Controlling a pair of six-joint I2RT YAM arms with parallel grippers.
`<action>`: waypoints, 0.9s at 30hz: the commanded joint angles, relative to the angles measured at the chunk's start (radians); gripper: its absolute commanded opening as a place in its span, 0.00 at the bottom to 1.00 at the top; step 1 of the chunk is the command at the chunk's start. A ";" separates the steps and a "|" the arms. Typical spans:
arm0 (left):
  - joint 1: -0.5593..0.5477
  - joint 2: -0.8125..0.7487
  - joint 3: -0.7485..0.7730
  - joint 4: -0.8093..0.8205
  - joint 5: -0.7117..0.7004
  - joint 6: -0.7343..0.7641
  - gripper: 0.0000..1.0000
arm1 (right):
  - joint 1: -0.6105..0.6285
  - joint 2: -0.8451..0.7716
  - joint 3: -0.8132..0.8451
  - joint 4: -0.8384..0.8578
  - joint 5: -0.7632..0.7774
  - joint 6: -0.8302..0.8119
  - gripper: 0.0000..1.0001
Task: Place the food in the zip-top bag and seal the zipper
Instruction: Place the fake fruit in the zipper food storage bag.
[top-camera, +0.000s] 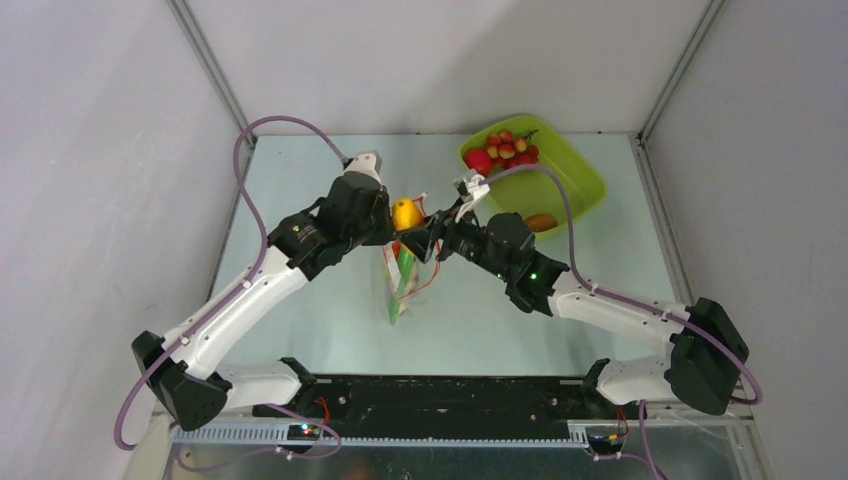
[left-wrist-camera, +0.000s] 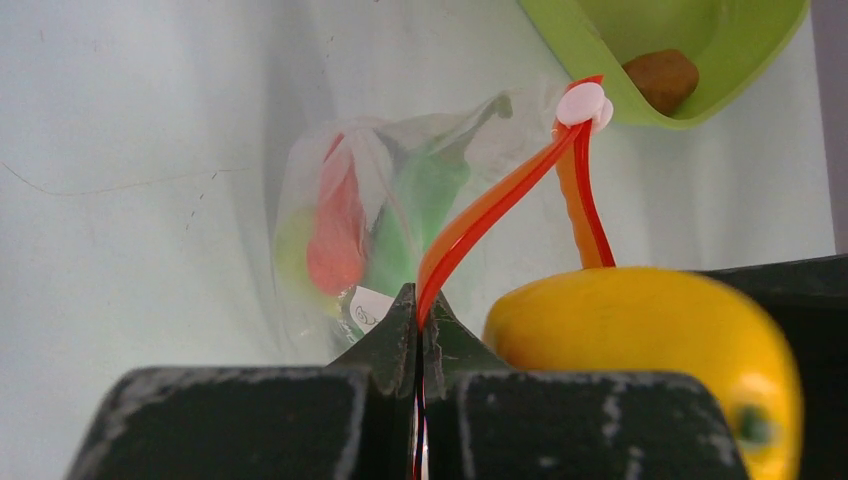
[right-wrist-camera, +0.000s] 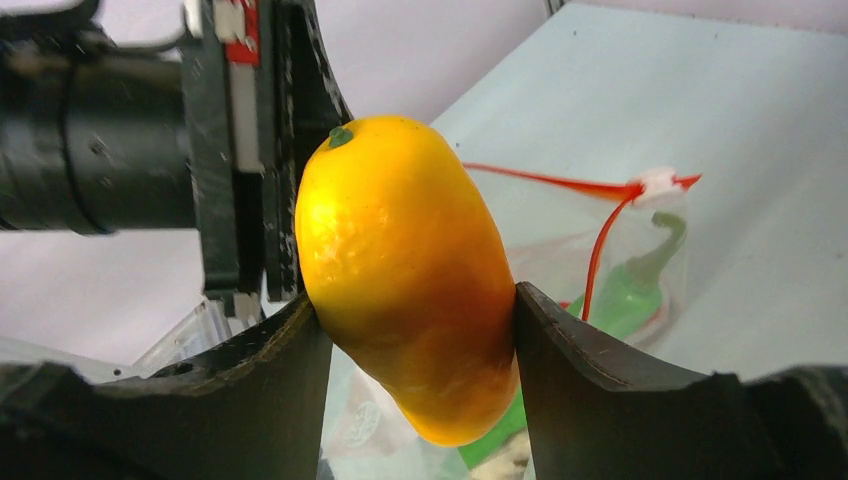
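Observation:
My right gripper (right-wrist-camera: 415, 335) is shut on the orange mango (right-wrist-camera: 405, 270), holding it in the air over the mouth of the zip-top bag; the mango also shows in the top view (top-camera: 405, 213) and the left wrist view (left-wrist-camera: 650, 350). My left gripper (left-wrist-camera: 420, 320) is shut on the orange-red zipper strip (left-wrist-camera: 480, 220), lifting one side of the mouth. The white slider tab (left-wrist-camera: 583, 103) sits at the strip's far end. The clear bag (left-wrist-camera: 380, 220) hangs below with red and green food inside; it shows in the top view (top-camera: 402, 280).
The lime-green tray (top-camera: 575, 165) stands at the back right with red grapes (top-camera: 505, 150) and a brown kiwi (top-camera: 541, 221). The tray and kiwi (left-wrist-camera: 662, 78) also show in the left wrist view. White walls enclose the table.

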 joint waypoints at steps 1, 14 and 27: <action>0.006 -0.036 0.000 0.032 0.004 -0.030 0.02 | 0.033 0.005 -0.029 0.062 0.064 0.007 0.16; 0.007 -0.041 -0.007 0.035 -0.005 -0.039 0.02 | 0.110 -0.055 -0.045 -0.125 0.090 -0.134 0.63; 0.009 -0.039 -0.009 0.040 0.020 -0.037 0.02 | 0.120 -0.168 -0.045 -0.186 0.126 -0.129 0.99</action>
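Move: The right hand holds the yellow mango just above the zip-top bag's open mouth, whose middle lies about 3 cm back, 1 cm to its right and 8 cm below. The left gripper is some 4 cm to its left, 1 cm back and 5 cm lower; the green pepper in the bag is about 3 cm back, 1 cm left and 16 cm down. From the left hand the mouth is about 5 cm right, 2 cm back and 3 cm below. The right hand lowers the mango about 5 cm while drawing back towards the bag's mouth, its fingertips dipping some 10 degrees, then opens from its grip to fully wide and lets go of the mango over the bag. Open, it rises about 3 cm again, still easing back and slightly right, while the left hand stays in place and keeps the bag's rim pinched so the mouth stands open. ##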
